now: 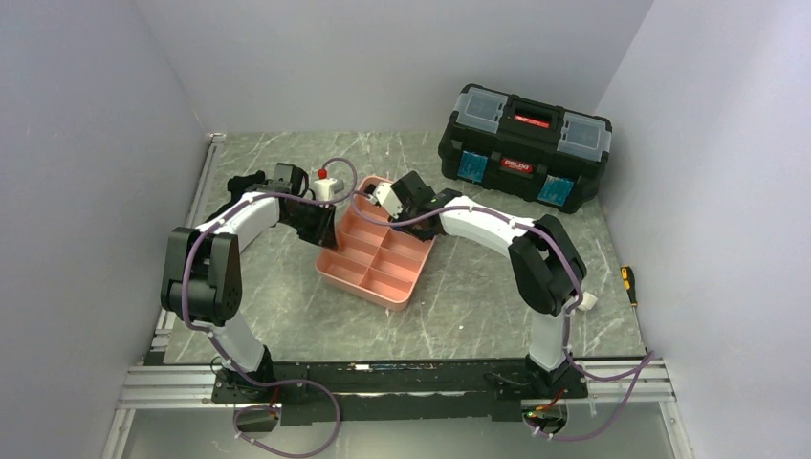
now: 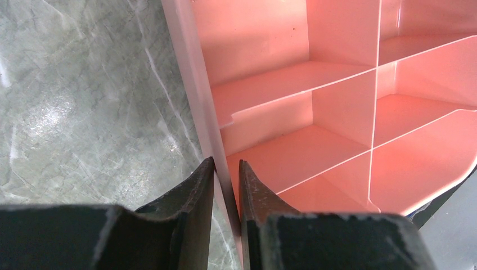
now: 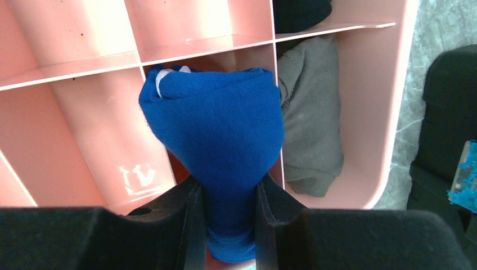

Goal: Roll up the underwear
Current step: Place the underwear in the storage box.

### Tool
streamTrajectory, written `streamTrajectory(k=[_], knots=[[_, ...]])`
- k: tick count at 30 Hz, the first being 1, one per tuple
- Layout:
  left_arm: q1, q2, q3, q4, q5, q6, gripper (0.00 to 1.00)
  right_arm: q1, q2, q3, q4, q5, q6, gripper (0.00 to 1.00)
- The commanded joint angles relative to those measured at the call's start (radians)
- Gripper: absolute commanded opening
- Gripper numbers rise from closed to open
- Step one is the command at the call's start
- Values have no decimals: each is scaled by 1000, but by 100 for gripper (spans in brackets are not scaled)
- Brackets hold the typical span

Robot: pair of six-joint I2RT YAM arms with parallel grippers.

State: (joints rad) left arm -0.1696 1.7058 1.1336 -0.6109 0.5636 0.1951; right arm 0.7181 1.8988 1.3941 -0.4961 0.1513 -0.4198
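The underwear (image 3: 214, 124) is a bright-blue rolled bundle with a bit of white at its top. My right gripper (image 3: 228, 191) is shut on its lower end and holds it over the second compartment from the end of the pink tray (image 3: 394, 84). From above, the right gripper (image 1: 375, 206) sits at the tray's far end, and the underwear is hidden under it. My left gripper (image 2: 226, 169) is shut on the pink tray's side wall (image 2: 191, 84), one finger inside and one outside. From above, the left gripper (image 1: 325, 228) is at the tray's left rim (image 1: 330, 273).
A grey fabric roll (image 3: 312, 124) fills the neighbouring end compartment, and a black roll (image 3: 301, 11) lies in the one beyond it. The other compartments in view hold nothing. A black toolbox (image 1: 524, 143) stands at the back right. A yellow-handled tool (image 1: 628, 284) lies by the right wall.
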Motion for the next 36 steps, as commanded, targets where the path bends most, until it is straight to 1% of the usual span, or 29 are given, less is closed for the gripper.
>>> streamTrajectory(k=[1,7,14,19,26,28,30,33,35,36], knots=[[-11,23,-27,-49,27,15,23,-16,46,46,-33,-21,17,0],[-11,21,-28,-53,29,18,23,-63,100,98,-79,-130,30,0],[-11,22,-29,-53,28,19,23,-98,171,145,-141,-212,12,0],[-11,31,-26,-56,30,20,22,-112,224,184,-192,-233,-4,6],[-11,38,-22,-58,34,24,22,-130,227,213,-207,-251,-2,21],[-11,39,-23,-59,33,24,22,-133,224,222,-212,-256,-2,31],[-11,40,-21,-59,33,25,22,-135,226,233,-220,-257,-2,37],[-11,41,-21,-62,36,26,22,-137,230,243,-224,-254,0,49],[-11,41,-20,-64,34,27,22,-139,225,242,-220,-251,-1,54],[-11,41,-20,-63,34,28,22,-140,223,243,-220,-251,-1,54]])
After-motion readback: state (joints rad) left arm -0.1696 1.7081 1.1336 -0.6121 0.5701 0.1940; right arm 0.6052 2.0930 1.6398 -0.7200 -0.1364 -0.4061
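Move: The right hand holds the rolled blue underwear over its slot in the storage box, the right-hand column's second from the far end; the slot's middle is about 5 cm below, 1 cm forward and 1 cm left. The grey roll's slot is some 6 cm ahead and 1 cm right, the black roll about 8 cm ahead and 7 cm left, both roughly 5 cm down. From the left hand the underwear's slot is about 17 cm right, 4 cm ahead and 3 cm lower. The right hand pushes the held blue roll about 4 cm down and 1 cm forward between the dividers into the slot just short of the grey roll, its wrist tipping by roughly 15 degrees so the fingers point more nearly straight down. At the bottom the right fingers begin to open and the hand comes back up by about 1 cm, with the roll still between them, while the left hand stays put and keeps its pinch on the box's left rim. ##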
